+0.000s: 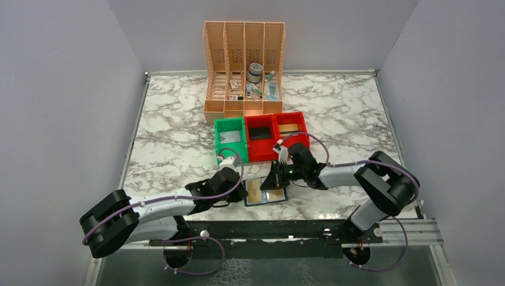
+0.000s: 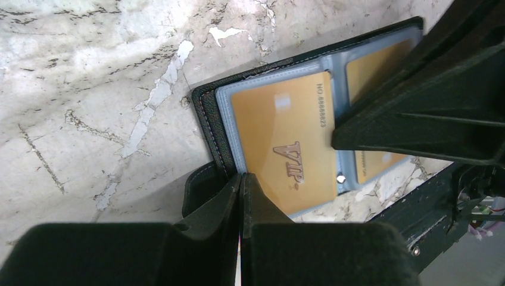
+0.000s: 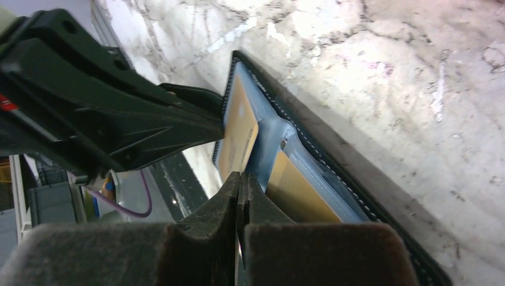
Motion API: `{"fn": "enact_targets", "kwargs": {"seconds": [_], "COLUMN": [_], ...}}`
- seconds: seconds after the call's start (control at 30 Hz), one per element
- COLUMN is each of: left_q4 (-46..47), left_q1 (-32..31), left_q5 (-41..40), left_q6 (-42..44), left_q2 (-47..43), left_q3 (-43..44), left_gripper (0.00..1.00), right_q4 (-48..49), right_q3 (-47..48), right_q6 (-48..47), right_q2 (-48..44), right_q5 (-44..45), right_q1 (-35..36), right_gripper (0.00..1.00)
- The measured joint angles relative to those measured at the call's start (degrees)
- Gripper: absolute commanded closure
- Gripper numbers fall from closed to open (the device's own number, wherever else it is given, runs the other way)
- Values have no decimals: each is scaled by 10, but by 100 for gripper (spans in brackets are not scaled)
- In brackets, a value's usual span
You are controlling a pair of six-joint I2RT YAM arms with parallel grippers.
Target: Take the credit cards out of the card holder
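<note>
The card holder (image 1: 265, 192) lies open near the table's front edge, black with pale blue lining (image 2: 229, 128) (image 3: 309, 164). Two tan credit cards sit in its sleeves: one marked VIP (image 2: 280, 143) (image 3: 241, 128) and another beside it (image 2: 378, 62) (image 3: 298, 193). My left gripper (image 1: 243, 186) (image 2: 242, 176) is shut, its tips against the holder's left edge by the black tab (image 2: 199, 187). My right gripper (image 1: 276, 182) (image 3: 240, 176) is shut too, its tips at the sleeve's edge between the two cards. Whether either pinches anything does not show.
Behind the holder stand a green bin (image 1: 221, 128) with a pale card, a red bin (image 1: 255, 121) with a dark card and a second red bin (image 1: 300, 122) with a tan card. A peach file organiser (image 1: 213, 65) with small items stands at the back.
</note>
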Motion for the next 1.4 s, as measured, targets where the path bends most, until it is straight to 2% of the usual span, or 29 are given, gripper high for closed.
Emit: {"fn": "enact_targets", "kwargs": {"seconds": [0.2,0.53,0.7,0.9,1.1,1.2,1.4], "left_q4": [1,1,-3,-27,-30,0,34], "left_q1": [0,0,0,0,0,0,0], "left_q5": [0,0,-5,-10,-9,7,23], "left_q6": [0,0,3,16,30,40,53], "left_q2": [1,-1,-18,-66,-92,-88,-16], "left_q3": [0,-1,-9,-12,-7,-6,29], "left_gripper": [96,97,91,78,64,63,67], "right_q4": [-38,-87,-108,-116,-97,-83,-65], "right_q3": [0,-1,-1,-3,-4,-6,-9], "right_q6": [-7,-19,-32,-36,-38,-36,-32], "right_q2": [-51,-70,-82,-82,-79,-76,-47], "right_q5": [9,27,47,55,28,12,2], "right_q1": [2,-4,-9,-14,-15,-15,-15], "right_gripper": [99,99,99,89,81,73,72]}}
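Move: The left card, gold and upright in its pocket, has its right edge in the closed right fingers, its middle about 3 cm to their left. The left fingers pinch the holder's left edge, with that card's middle about 3 cm to their right and 1 cm ahead. The right card lies some 5 cm right of the right hand. From that hand the green box is some 18 cm ahead and 11 left, the red box's near compartment 19 ahead and 1 left. Still pinching the left card's edge, the right hand rises 1 to 2 cm, then draws it about 2.5 cm rightward across the fold before the fingers part partway, ease a little back left and sink. Meanwhile the left hand first holds the holder's edge, then lets go, opens partway, lifts about 4 cm and swings right over the left page. ##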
